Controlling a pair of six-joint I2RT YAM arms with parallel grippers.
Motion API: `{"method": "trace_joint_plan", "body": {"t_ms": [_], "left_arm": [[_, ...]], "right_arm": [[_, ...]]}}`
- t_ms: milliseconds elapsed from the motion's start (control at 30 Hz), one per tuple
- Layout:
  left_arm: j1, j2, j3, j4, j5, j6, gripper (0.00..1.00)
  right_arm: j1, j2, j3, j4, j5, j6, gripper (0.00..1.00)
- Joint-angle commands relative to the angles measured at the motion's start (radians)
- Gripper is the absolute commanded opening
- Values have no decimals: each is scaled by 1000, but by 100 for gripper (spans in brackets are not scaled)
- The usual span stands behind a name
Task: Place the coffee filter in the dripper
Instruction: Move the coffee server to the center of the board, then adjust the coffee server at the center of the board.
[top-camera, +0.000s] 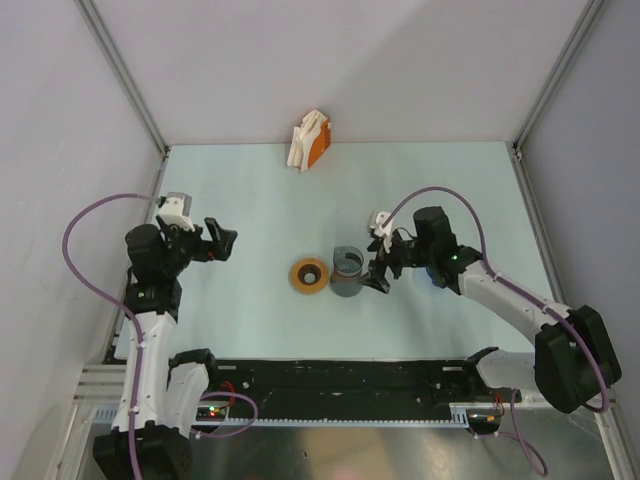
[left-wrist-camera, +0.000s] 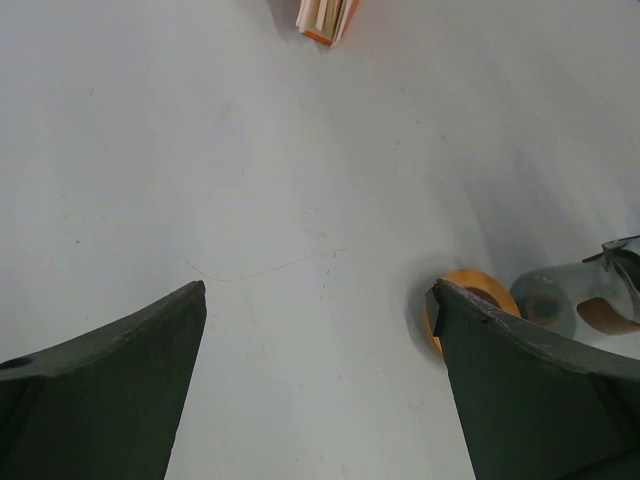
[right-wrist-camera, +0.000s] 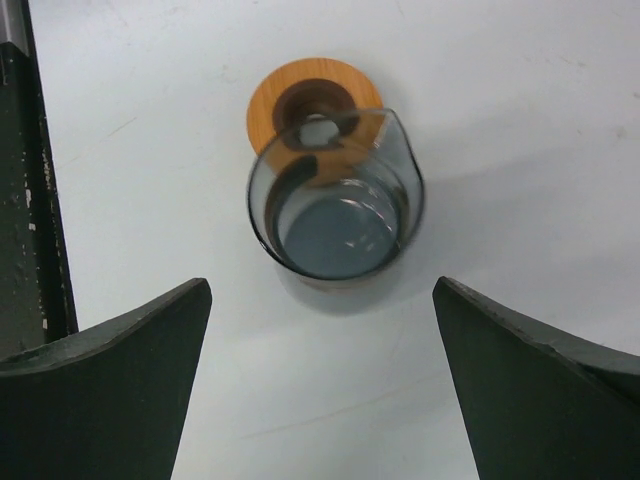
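Observation:
A stack of white coffee filters in an orange holder (top-camera: 310, 141) stands at the table's back edge; its lower end shows in the left wrist view (left-wrist-camera: 326, 18). Of the dripper, only a bit of blue (top-camera: 432, 278) shows under my right arm. My right gripper (top-camera: 384, 266) (right-wrist-camera: 321, 288) is open and empty, just right of the dark grey cup (top-camera: 347, 272) (right-wrist-camera: 335, 215). My left gripper (top-camera: 222, 240) (left-wrist-camera: 318, 290) hangs open and empty over the left side of the table, well left of the cup.
A flat orange ring (top-camera: 309, 276) (right-wrist-camera: 313, 100) (left-wrist-camera: 470, 290) lies against the cup's left side. The cup (left-wrist-camera: 575, 305) also shows at the right in the left wrist view. A black rail (top-camera: 340, 378) runs along the near edge.

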Motion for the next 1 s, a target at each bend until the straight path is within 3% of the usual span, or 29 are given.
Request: {"method": "trace_joint_plan", "body": {"t_ms": [0,133,233,333,567,733,967], "left_arm": [[-23,25,58,-26,43,68,98],[-58,38,62,-41,48,129,98],[-73,52,62,-43,73,150,98],[-129,74,56,-44,92,185,98],[-429,223,70,-36,29,336,76],[-533,429,133,118,29,218,56],[-593,657,179,385,96,-38,43]], "right_arm": [[-92,-73,8,-76,-93,40,98],[-119,-110,8,-123,-46,123,91],[-104,-112,7,-151,54,203,80],[-117,-95,6,-169,44,242,74],[-220,-30,16,-163,58,305,57],[-240,-10,38,-222,97,342,45],[-243,-2,20,-285,56,379,38]]}}
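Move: The wooden ring lies about 19 cm to the left hand's right, 2 cm ahead and some 19 cm below; the coffee server stands about 9 cm to the right of the ring and 3 cm nearer the bases. From the right hand, already open and clear of it, the server is about 5 cm to the left, 3 cm ahead and 6 cm down. The blue dripper lies roughly 19 cm to the right hand's right, 4 cm ahead and 9 cm down. The wooden ring is what the left hand comes over, sweeping about 18 cm to its right and sinking some 9 cm, wrist swinging clockwise and fingers closing to about half open, without touching it. Meanwhile the right hand backs off rightward from the standing server towards the dripper, rising slightly before sinking, turning clockwise, rolling and narrowing its fingers. ##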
